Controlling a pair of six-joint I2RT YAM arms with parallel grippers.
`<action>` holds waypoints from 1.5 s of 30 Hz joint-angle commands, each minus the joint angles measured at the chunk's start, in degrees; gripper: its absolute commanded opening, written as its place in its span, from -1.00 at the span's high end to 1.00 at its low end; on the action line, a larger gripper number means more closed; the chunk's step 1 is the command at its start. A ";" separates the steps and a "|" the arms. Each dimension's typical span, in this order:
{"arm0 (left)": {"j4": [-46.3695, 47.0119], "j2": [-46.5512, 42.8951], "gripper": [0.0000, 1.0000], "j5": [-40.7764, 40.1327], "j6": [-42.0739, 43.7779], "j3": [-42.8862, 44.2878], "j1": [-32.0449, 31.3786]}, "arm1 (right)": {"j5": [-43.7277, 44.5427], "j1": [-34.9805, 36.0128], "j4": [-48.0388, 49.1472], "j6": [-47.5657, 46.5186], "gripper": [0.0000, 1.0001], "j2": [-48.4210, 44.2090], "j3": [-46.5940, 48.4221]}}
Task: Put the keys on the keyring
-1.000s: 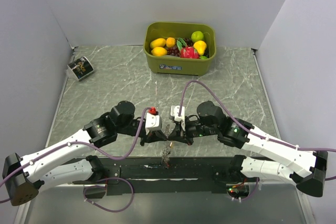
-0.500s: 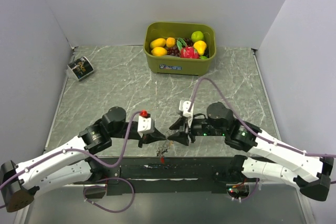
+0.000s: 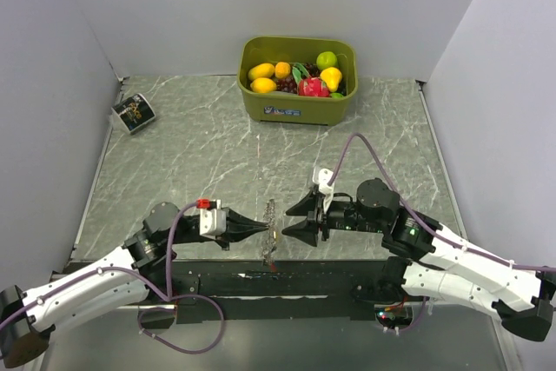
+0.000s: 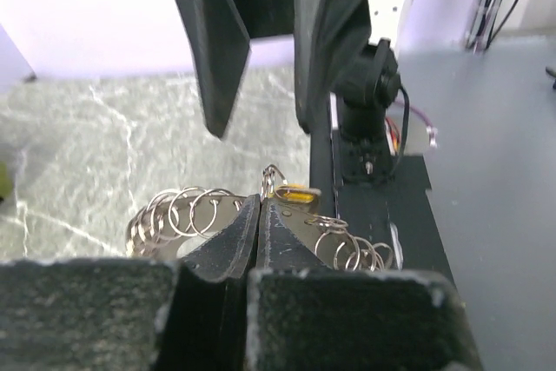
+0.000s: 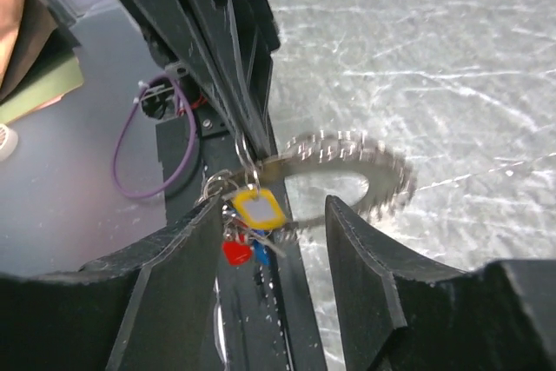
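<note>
The keyring [image 4: 184, 213], a loop of many small metal coils, hangs in the air from my left gripper [image 4: 261, 202], which is shut on it. In the right wrist view the keyring [image 5: 369, 161] is blurred by motion. The keys [image 5: 254, 209] dangle in a bunch from the loop beside the left fingertips: a yellow tag, with a red one [image 5: 234, 252] and a blue one below it. My right gripper [image 5: 274, 223] stands open just to the right of the bunch, its pads apart from it. From above, the left gripper [image 3: 263, 230] and right gripper [image 3: 288, 221] face each other over the table's near edge.
A green bin [image 3: 297, 107] of toy fruit stands at the back of the marble table [image 3: 191, 145]. A small printed card [image 3: 133, 112] lies at the far left. The black base rail [image 3: 287, 280] runs under the grippers, with purple cables [image 3: 187, 319] beside it.
My right gripper has opened and let go of the keys. Both arms have risen a little, the left one with the keyring.
</note>
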 commanded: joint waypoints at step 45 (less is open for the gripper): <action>24.14 -3.15 0.97 5.81 -4.35 -4.45 -0.27 | -9.77 -0.18 10.90 0.62 1.00 7.00 -2.03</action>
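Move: The yellow key hangs by its small ring right beneath the left fingertips, about 2 cm back, 1 cm right and 1 cm below the left hand point. From the open right hand it lies some 3 cm to the left, 2 cm back and 4 cm below. The coil-edged keyring's middle is about 3 cm left, 1 cm back and 4 cm below that right hand; the red key hangs roughly 8 cm back, 3 cm left and 8 cm below it. Yellow key and keyring, still pinched by the shut left fingers, are brought up about 3 cm and back 2, fingertips tilting up some 10 degrees. The half-open right hand draws back 2 cm, dipping slightly then rising, turns a little counter-clockwise, then sinks again as it moves left to the left fingertips and shuts, pinching the yellow key's head by its small ring. ##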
